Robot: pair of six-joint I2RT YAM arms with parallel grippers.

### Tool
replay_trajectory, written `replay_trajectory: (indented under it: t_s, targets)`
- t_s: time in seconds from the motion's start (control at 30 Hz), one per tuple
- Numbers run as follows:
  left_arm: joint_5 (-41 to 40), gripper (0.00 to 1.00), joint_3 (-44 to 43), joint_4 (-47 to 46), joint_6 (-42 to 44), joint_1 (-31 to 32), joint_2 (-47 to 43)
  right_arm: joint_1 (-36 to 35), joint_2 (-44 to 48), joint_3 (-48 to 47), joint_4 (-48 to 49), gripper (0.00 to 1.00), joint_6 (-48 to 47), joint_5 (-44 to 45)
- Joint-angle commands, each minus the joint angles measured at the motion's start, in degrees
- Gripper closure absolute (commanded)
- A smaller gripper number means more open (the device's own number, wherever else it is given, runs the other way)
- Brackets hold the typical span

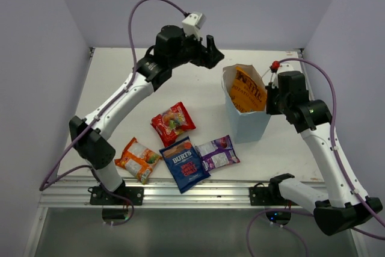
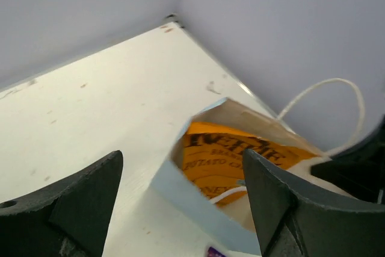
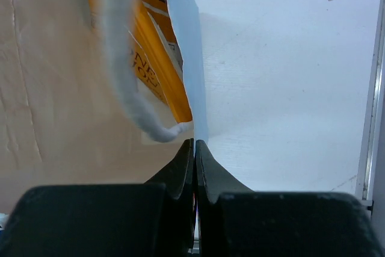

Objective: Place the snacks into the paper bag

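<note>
The light blue paper bag (image 1: 248,121) stands upright at the right of the table, with the orange Kettle chip bag (image 1: 249,89) inside it. My right gripper (image 1: 269,99) is shut on the bag's right rim; in the right wrist view the gripper (image 3: 194,144) pinches the thin blue wall (image 3: 185,58) beside the Kettle bag (image 3: 157,70). My left gripper (image 1: 212,51) hangs open and empty just left of the bag's mouth. In the left wrist view the gripper (image 2: 182,159) frames the paper bag (image 2: 192,200) and Kettle bag (image 2: 231,154). The red packet (image 1: 173,123), orange-white packet (image 1: 138,159), blue Burts bag (image 1: 184,164) and purple-white packet (image 1: 218,153) lie on the table.
A white string handle (image 2: 319,97) arches over the bag's far side, and another string handle (image 3: 120,58) hangs inside near my right fingers. Lilac walls enclose the table (image 1: 120,82) on three sides. A metal rail (image 1: 180,194) runs along the near edge.
</note>
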State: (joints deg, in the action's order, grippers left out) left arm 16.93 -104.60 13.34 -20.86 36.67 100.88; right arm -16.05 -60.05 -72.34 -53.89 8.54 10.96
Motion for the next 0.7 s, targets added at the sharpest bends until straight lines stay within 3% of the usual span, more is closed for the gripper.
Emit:
replay_trajectory:
  t_s: [0.0,0.17,0.3,0.6,0.67]
  targets:
    - [-20.4,0.16,6.0,7.5,5.7,-1.7,-6.0,0.0,-0.1,-1.1,3.4,1.00,-0.4,-1.1]
    - [-30.4,0.15,17.3,11.4,1.6,-4.4,-8.2,0.0,-0.9,-0.9,4.5,1.00,-0.2,-2.0]
    - [-33.1,0.13,30.5,9.8,1.3,-4.7,-7.7,-0.1,-0.4,-0.4,5.1,1.00,-0.1,-2.7]
    - [-34.5,0.12,38.1,7.7,2.1,-4.8,-1.5,0.0,-0.1,-0.4,4.8,1.00,-0.2,-3.7]
    - [-34.1,0.16,38.4,7.9,2.2,-4.8,0.0,0.0,-0.1,-0.4,4.8,1.00,-0.3,-3.7]
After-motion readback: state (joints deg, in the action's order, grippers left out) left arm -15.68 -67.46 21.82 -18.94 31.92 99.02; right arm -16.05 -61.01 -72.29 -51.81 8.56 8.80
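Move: The red candy packet lies about 20 cm left of the empty left gripper, some 6 cm nearer the base and roughly 32 cm below. The paper bag's middle is around 6 cm right, 9 cm back and 19 cm below; the blue Burts packet lies about 18 cm back and 5 cm right of the red one. From the right gripper, the red packet is some 30 cm left, 6 cm ahead and 21 cm down. Swing the open left gripper away from the paper bag, first leftward, then plunging about 30 cm down and some 18 cm left in all, to the far end of the red candy packet. Turn the fingers from pointing right to forward and steeply down, keeping them wide around the packet's top corner. Keep the right gripper pinching the bag's rim. ##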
